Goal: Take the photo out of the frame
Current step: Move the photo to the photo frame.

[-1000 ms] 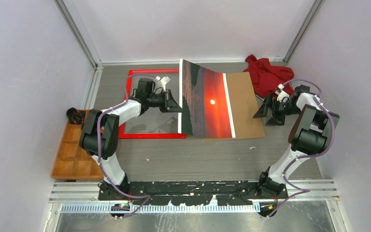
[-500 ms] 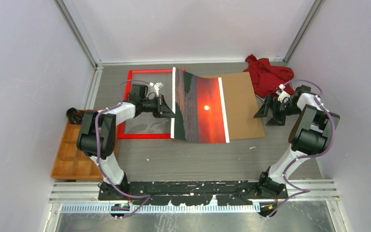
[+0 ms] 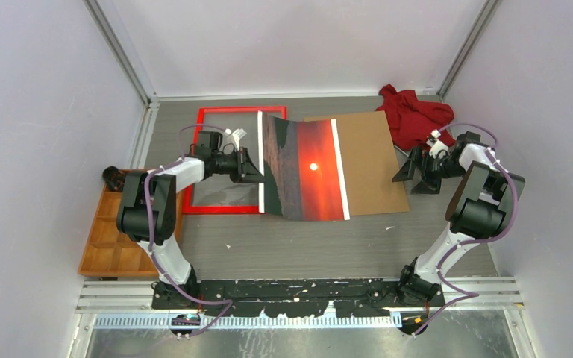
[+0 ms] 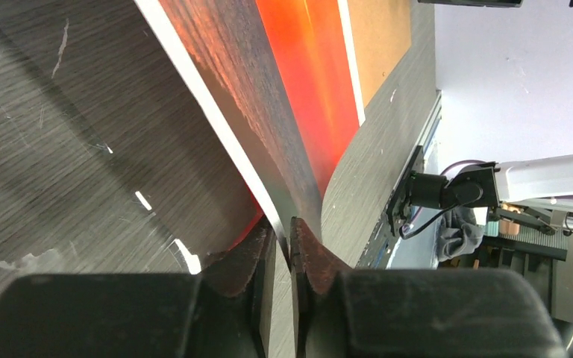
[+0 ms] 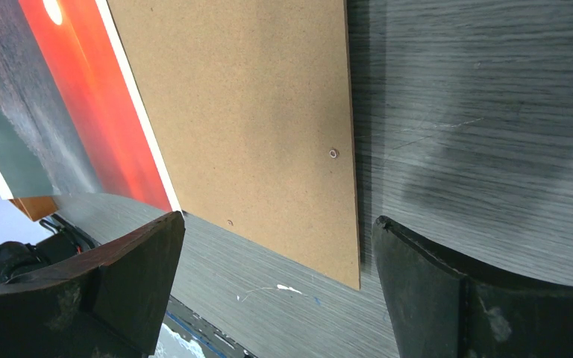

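Observation:
The photo, a red-orange sunset print with white strips, lies curved between the red frame and the brown backing board. Its right part rests on the board and its left edge is raised over the frame's right side. My left gripper pinches that left edge. In the left wrist view, the photo runs down into the narrow slit of the left gripper, against one pad. My right gripper stands wide open just right of the board, with only the board's corner and table between its fingers.
A crumpled red cloth lies at the back right, behind the right gripper. A wooden compartment tray sits along the left wall, with a small black object at its far end. Grey walls close in on three sides.
My left gripper has drawn back to the left with the photo's edge. The photo has slid left off part of the board and sagged lower. The right arm has not moved.

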Motion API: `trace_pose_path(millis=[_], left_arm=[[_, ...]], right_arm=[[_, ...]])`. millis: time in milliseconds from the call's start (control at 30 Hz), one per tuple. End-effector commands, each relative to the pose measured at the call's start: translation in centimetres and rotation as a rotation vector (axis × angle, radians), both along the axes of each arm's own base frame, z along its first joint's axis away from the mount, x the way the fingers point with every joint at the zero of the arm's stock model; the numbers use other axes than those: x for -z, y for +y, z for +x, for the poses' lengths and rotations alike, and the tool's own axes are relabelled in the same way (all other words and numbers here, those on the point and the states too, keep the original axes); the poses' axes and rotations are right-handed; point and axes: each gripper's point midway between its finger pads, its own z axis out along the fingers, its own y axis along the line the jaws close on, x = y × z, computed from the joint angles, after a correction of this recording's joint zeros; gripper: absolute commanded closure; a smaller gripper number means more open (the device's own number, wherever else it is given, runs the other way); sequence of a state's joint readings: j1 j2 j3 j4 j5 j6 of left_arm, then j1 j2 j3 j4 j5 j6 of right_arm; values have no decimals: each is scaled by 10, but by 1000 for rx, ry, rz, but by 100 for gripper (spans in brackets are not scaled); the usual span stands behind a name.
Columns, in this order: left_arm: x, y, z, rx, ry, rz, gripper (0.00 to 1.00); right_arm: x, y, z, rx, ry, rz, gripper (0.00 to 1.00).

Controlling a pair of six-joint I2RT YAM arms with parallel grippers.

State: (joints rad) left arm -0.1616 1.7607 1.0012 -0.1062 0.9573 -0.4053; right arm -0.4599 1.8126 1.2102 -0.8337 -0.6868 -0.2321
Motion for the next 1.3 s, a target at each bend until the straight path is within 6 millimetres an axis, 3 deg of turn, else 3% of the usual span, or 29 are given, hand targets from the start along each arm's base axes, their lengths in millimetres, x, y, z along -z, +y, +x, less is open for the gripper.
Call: trace_pose_path(millis=[0,533,800,900,933,967,1000,1067,1167,1267], left_arm=[[1,5,-2,0,-15,13,83],[-6,27,9,-57,-61,75,55],[-24,44,9,-90,-124,104,40],[-34,53,9,-112,-163,114,28],[-38,57,9,-120,-179,120,21],[-40,61,8,-129,-191,127,7],[-44,65,8,-135,-211,135,1],[-51,72,6,-143,-250,152,0],[-64,97,6,-195,-306,183,0],[-88,118,3,-241,-378,195,0]], right_arm=[[-15,0,4,3,-57,-3,0],[-15,0,4,1,-59,1,0],[-20,0,5,6,-70,-5,0],[-23,-1,5,9,-78,-10,0],[-24,-1,6,10,-81,-14,0],[-26,-2,6,11,-87,-20,0],[-27,-2,6,14,-90,-25,0],[-31,-4,7,18,-101,-39,0],[-37,-6,7,25,-117,-57,0],[-46,-8,8,34,-140,-82,0]])
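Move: The left hand has the photo's left white border between its fingertips; the photo's middle lies about 13 cm to its right, 3 cm ahead and some 4 cm below. The photo frame's middle is about 6 cm left, 5 cm ahead and 5 cm below; the backing board's is roughly 28 cm right, 4 cm ahead. From the right hand, the photo's middle lies about 30 cm left, 5 cm ahead. The left hand sinks slightly, opening wide off the photo's edge, then withdraws about 9 cm left and up. ##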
